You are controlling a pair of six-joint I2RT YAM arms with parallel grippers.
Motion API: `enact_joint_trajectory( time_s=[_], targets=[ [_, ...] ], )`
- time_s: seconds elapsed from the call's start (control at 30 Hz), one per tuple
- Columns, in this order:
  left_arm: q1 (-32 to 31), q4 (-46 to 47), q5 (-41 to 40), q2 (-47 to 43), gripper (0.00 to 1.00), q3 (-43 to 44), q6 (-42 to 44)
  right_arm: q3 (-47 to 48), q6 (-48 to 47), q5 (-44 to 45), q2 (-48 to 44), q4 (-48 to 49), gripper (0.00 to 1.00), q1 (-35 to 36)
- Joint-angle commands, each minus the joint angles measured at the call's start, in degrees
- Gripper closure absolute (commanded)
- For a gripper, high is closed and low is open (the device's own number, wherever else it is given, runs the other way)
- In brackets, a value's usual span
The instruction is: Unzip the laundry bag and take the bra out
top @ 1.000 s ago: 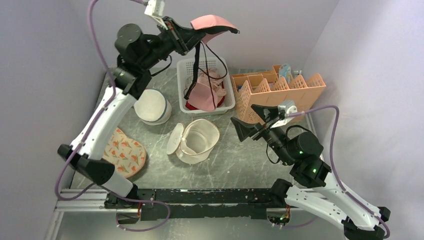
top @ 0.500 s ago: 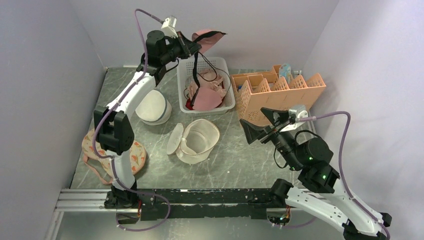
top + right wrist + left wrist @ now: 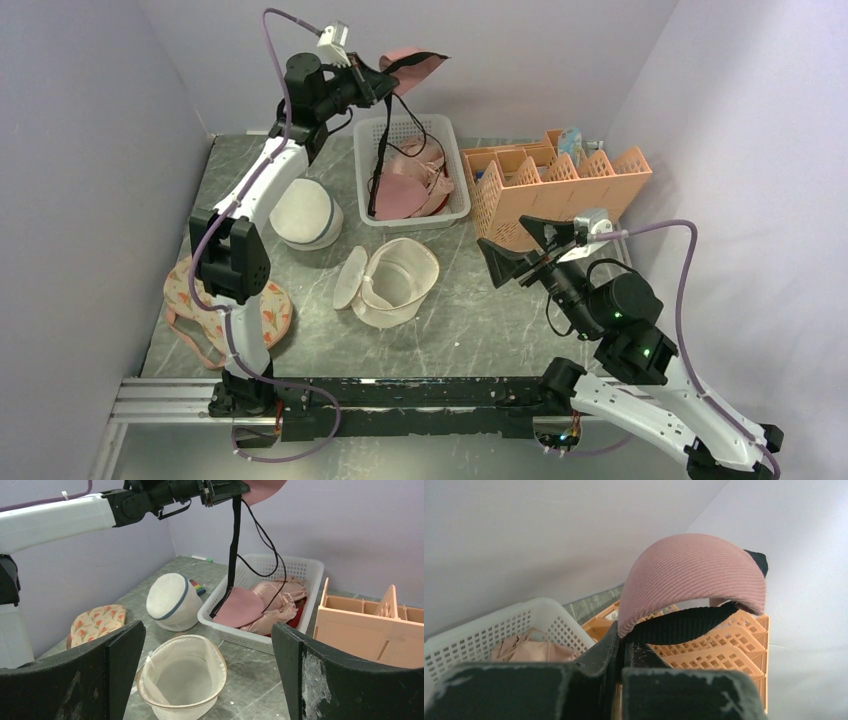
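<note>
The cream-white mesh laundry bag [image 3: 395, 280] lies unzipped on the table, its round lid [image 3: 350, 277] folded aside and its inside bare [image 3: 182, 677]. My left gripper [image 3: 378, 75] is shut on the pink bra [image 3: 412, 60] with black straps, held high above the white basket [image 3: 368, 140]. One cup [image 3: 691, 575] sits at the jaws; the other cup [image 3: 240, 606] hangs down into the basket. My right gripper [image 3: 518, 247] is open and empty, held above the table right of the bag.
The white basket [image 3: 305, 570] holds other pink and red garments. A whiter drum-shaped bag [image 3: 305, 212] stands left of the basket. A flat floral pouch [image 3: 235, 305] lies at the left. An orange divider rack [image 3: 555, 185] stands at the right, by my right gripper.
My left arm has come down from higher up and still holds the bra over the basket; the hanging cup has sunk into the basket. My right gripper shifted slightly sideways.
</note>
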Motion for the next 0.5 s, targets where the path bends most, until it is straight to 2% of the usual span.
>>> enact_joint_trajectory(
  time_s=[0.0, 0.13, 0.27, 0.33, 0.47],
  targets=[
    [0.4, 4.0, 2.5, -2.5, 0.93, -5.1, 1.9, 0.0, 0.6, -0.7, 0.8, 0.9, 0.01, -0.1],
    [0.1, 2.6, 1.9, -5.1, 0.93, -11.9, 7.5, 0.0, 0.7, -0.9, 1.4, 1.0, 0.01, -0.1],
    [-2.3, -4.7, -7.6, -9.4, 0.93, -17.7, 18.1, -0.2, 0.6, -0.8, 1.2, 1.0, 0.01, -0.1],
    [-4.5, -7.5, -14.7, -11.6, 0.93, -20.5, 23.4, -0.4, 0.5, -0.7, 1.1, 1.3, 0.01, -0.1],
    [-8.2, -9.7, -28.1, -13.4, 0.93, -25.6, 28.2, -0.7, 0.4, -0.8, 1.4, 1.7, 0.01, -0.1]
  ],
)
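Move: The left hand holds the bra high up, its lower cup and a strap already trailing in the white basket. The basket's middle is about 31 cm below that hand, some 4 cm to its right and 1 cm back. The round white bag stands about 12 cm back and 17 cm left; the opened laundry bag 26 cm back and 2 cm left; the orange organizer 5 cm back and 31 cm right. From the right hand the basket lies about 34 cm ahead and 11 cm left. Down towards the white basket goes the left hand, starting slowly and then fast, about 13 cm in all, easing back some 4 cm towards the base and slightly left. As it sinks, the wrist tips the fingers from level to pointing downward, turning about 25 degrees. The fingers stay shut on the bra's upper cup. ##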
